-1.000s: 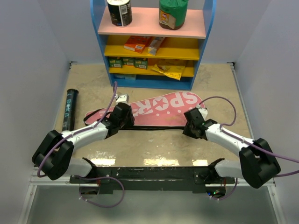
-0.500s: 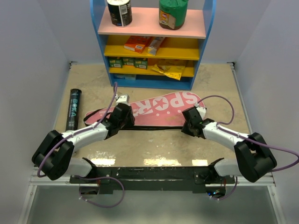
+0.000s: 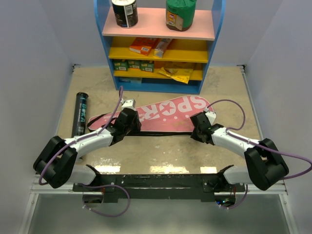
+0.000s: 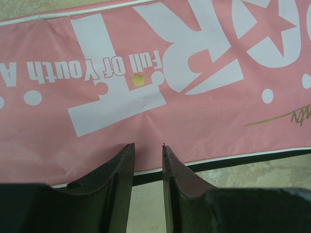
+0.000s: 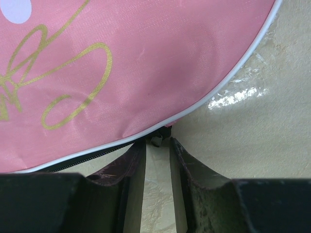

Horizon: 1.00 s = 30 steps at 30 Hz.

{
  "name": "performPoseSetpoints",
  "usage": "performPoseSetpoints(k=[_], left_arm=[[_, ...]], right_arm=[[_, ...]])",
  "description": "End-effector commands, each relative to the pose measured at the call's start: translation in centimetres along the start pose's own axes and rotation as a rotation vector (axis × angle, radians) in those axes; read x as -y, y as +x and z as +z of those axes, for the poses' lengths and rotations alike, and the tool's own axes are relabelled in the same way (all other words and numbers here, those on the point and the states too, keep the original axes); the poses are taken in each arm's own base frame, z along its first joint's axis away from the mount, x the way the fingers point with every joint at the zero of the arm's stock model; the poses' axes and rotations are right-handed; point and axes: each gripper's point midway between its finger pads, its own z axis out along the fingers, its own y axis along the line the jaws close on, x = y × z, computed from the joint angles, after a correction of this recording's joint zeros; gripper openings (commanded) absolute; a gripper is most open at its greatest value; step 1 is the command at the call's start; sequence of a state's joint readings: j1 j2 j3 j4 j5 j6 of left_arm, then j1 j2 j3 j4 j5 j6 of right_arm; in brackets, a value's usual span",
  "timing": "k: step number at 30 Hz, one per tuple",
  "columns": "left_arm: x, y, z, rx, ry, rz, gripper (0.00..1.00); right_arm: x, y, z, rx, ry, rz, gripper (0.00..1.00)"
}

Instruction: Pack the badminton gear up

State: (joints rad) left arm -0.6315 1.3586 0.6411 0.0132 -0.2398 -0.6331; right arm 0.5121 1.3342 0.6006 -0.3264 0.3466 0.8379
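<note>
The pink racket-shaped bag [image 3: 168,113] with white lettering lies flat across the middle of the table. A long black tube [image 3: 80,114] lies left of it. My left gripper [image 3: 127,119] hovers at the bag's near edge; in the left wrist view its jaws [image 4: 146,145] stand narrowly open over the white piping and the black zip [image 4: 233,162], holding nothing. My right gripper [image 3: 199,128] is at the bag's near right edge. There the jaws [image 5: 156,144] stand slightly apart with the small dark zip pull [image 5: 156,141] between the fingertips, not pinched.
A blue and yellow shelf unit [image 3: 161,86] with boxes, packets and two containers on top stands at the back. Grey walls close in both sides. The arms' black base rail [image 3: 156,181] runs along the near edge.
My right jaws have narrowed around the zip pull and the right arm has shifted slightly left. The black tube has rolled a little to the right, toward the bag. The left arm is still.
</note>
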Motion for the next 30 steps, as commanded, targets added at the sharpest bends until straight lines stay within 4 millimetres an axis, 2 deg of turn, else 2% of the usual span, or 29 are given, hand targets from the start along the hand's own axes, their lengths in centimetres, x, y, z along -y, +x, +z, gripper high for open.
performPoseSetpoints(k=[1, 6, 10, 17, 19, 20, 25, 26, 30], left_arm=[[0.6, -1.2, -0.3, 0.052, 0.021, 0.014, 0.34], [0.3, -1.1, -0.2, 0.048, 0.013, 0.017, 0.34], [0.2, -1.0, -0.2, 0.049, 0.006, 0.017, 0.34], [0.5, 0.0, 0.6, 0.016, 0.008, 0.053, 0.34], [0.7, 0.3, 0.8, 0.007, 0.009, 0.065, 0.31], [0.6, 0.7, 1.1, -0.005, 0.004, 0.075, 0.27], [-0.6, 3.2, 2.7, -0.066, -0.046, 0.096, 0.19], [-0.8, 3.5, 2.9, -0.074, -0.051, 0.098, 0.14], [-1.0, 5.0, 3.9, -0.112, -0.052, 0.097, 0.04]], right_arm=[[1.1, -0.2, 0.1, 0.019, 0.053, -0.002, 0.29], [0.9, -0.3, 0.3, 0.027, 0.051, 0.01, 0.17], [0.7, -0.4, 0.3, 0.028, 0.04, 0.013, 0.0], [-0.1, -0.3, -0.2, 0.022, -0.012, 0.011, 0.0], [-0.4, -0.4, -0.5, 0.021, -0.034, 0.009, 0.0], [-0.6, -0.5, -0.6, 0.024, -0.043, 0.006, 0.0], [-1.6, -0.9, -1.6, 0.03, -0.094, -0.005, 0.0], [-1.9, -0.9, -1.7, 0.03, -0.101, -0.011, 0.0], [-2.8, -0.7, -2.2, 0.025, -0.133, -0.029, 0.0]])
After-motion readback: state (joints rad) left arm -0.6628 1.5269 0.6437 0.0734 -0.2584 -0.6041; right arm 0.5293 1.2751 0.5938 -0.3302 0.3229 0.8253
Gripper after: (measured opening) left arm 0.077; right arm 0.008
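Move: The racket bag's front edge is about 5 cm below the left hand and 1 cm to its right, level with it in reach. The shuttlecock tube stands some 31 cm left of that hand and 4 cm farther out, about 4 cm lower. For the right hand, the zip pull is already between the half-open fingertips, about 1 cm ahead at their height; from there the bag's broad end is centred roughly 13 cm ahead and 2 cm right. The right fingers shut on the zip pull at the right end of the bag's front edge, hold in place, then ease up and left along the edge, about 1 cm each way. The left hand waits, then drops about 4.5 cm, closing nearly shut as it comes down on the pink cloth just beyond the front edge's piping, its wrist tilting only slightly. ##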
